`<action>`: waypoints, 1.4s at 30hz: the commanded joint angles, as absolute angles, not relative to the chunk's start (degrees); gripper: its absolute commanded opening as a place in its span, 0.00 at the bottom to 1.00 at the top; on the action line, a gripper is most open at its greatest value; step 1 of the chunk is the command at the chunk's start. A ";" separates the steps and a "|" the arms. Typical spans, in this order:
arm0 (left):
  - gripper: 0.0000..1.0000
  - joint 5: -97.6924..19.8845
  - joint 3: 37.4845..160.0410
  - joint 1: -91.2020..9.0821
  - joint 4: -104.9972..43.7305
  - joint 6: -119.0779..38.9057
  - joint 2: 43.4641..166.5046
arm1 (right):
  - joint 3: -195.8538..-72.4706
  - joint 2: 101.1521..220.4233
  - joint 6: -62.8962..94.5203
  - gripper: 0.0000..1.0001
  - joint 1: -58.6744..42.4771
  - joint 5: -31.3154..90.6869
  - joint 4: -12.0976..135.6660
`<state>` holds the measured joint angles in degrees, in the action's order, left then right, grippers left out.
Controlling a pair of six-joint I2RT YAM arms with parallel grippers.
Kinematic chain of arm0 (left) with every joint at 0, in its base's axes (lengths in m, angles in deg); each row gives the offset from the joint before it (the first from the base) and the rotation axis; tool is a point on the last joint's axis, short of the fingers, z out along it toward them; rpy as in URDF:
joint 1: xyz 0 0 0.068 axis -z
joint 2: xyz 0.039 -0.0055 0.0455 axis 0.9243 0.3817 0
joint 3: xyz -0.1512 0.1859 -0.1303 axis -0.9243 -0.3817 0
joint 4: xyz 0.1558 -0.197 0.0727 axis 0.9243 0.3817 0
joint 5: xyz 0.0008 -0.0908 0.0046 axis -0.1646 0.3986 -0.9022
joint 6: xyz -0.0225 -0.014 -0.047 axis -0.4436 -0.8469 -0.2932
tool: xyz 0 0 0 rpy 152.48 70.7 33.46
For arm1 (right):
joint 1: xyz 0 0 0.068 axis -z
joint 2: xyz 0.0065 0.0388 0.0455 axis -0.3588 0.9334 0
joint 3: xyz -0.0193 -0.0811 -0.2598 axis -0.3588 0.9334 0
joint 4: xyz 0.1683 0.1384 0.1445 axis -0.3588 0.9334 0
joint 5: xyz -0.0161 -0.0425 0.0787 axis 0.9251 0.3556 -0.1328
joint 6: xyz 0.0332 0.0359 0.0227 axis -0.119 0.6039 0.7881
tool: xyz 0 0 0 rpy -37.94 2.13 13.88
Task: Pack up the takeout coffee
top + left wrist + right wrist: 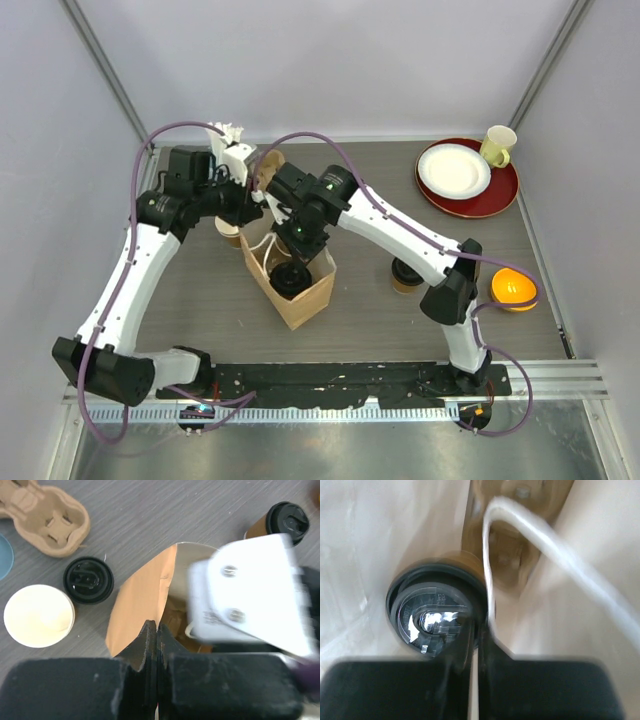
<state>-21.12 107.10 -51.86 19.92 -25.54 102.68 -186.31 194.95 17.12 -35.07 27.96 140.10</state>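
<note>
A brown paper bag (300, 290) stands open at mid-table. One takeout coffee (291, 279) with a black lid stands inside it, and the right wrist view shows it from above (437, 615). The other takeout coffee (405, 276) stands on the table right of the bag, partly behind the right arm; it shows in the left wrist view too (284, 522). My left gripper (157, 626) is shut on the bag's (142, 597) far left rim. My right gripper (479, 630) reaches into the bag's mouth, shut at the black lid of the coffee inside.
A cardboard cup carrier (45, 517), a black lid (88, 580) and an open pale cup (39, 615) lie left of the bag. A red tray with a white plate (455, 168) and a yellow mug (498, 145) is back right. An orange bowl (513, 288) sits at the right.
</note>
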 commanded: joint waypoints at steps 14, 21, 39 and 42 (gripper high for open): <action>0.00 -10.68 101.93 -50.95 6.71 -22.54 94.09 | -183.17 199.77 18.05 0.01 -34.17 32.32 141.79; 0.00 -11.05 99.37 -52.79 6.54 -24.46 95.23 | -181.04 200.64 17.09 0.01 -33.38 32.23 137.39; 0.00 -7.09 101.12 -52.88 8.73 -23.68 96.55 | -192.47 198.71 17.78 0.50 -33.81 30.38 142.22; 0.00 -6.30 101.65 -52.88 10.75 -23.06 97.16 | -193.96 197.57 18.49 0.52 -33.99 31.00 141.96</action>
<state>-15.99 100.02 -54.22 6.30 -23.51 96.78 -189.51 199.58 15.50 -34.28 30.67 144.72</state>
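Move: The right hand, shut and empty inside the bag, has the lidded cup close by: its middle lies about 3 cm back, 2 cm to the left and 7 cm below. The cardboard carrier in the bag is some 7 cm left of this hand, 3 cm ahead and 12 cm down. From the left hand, which pinches the bag's rim, that lidded cup lies about 12 cm back, 7 cm right and 12 cm lower, and the open paper cups about 8 cm left, 2 cm back and 17 cm lower. The right hand sinks about 4.5 cm deeper into the bag beside the lidded cup, edging some 2 cm forward with its fingers shut, then opens them about halfway and comes back up roughly 2 cm, drawing slightly back. The left hand keeps its pinch on the rim, rises briskly about 3.5 cm and eases back by 1 cm, its fingers tilting up by some 15 degrees. ##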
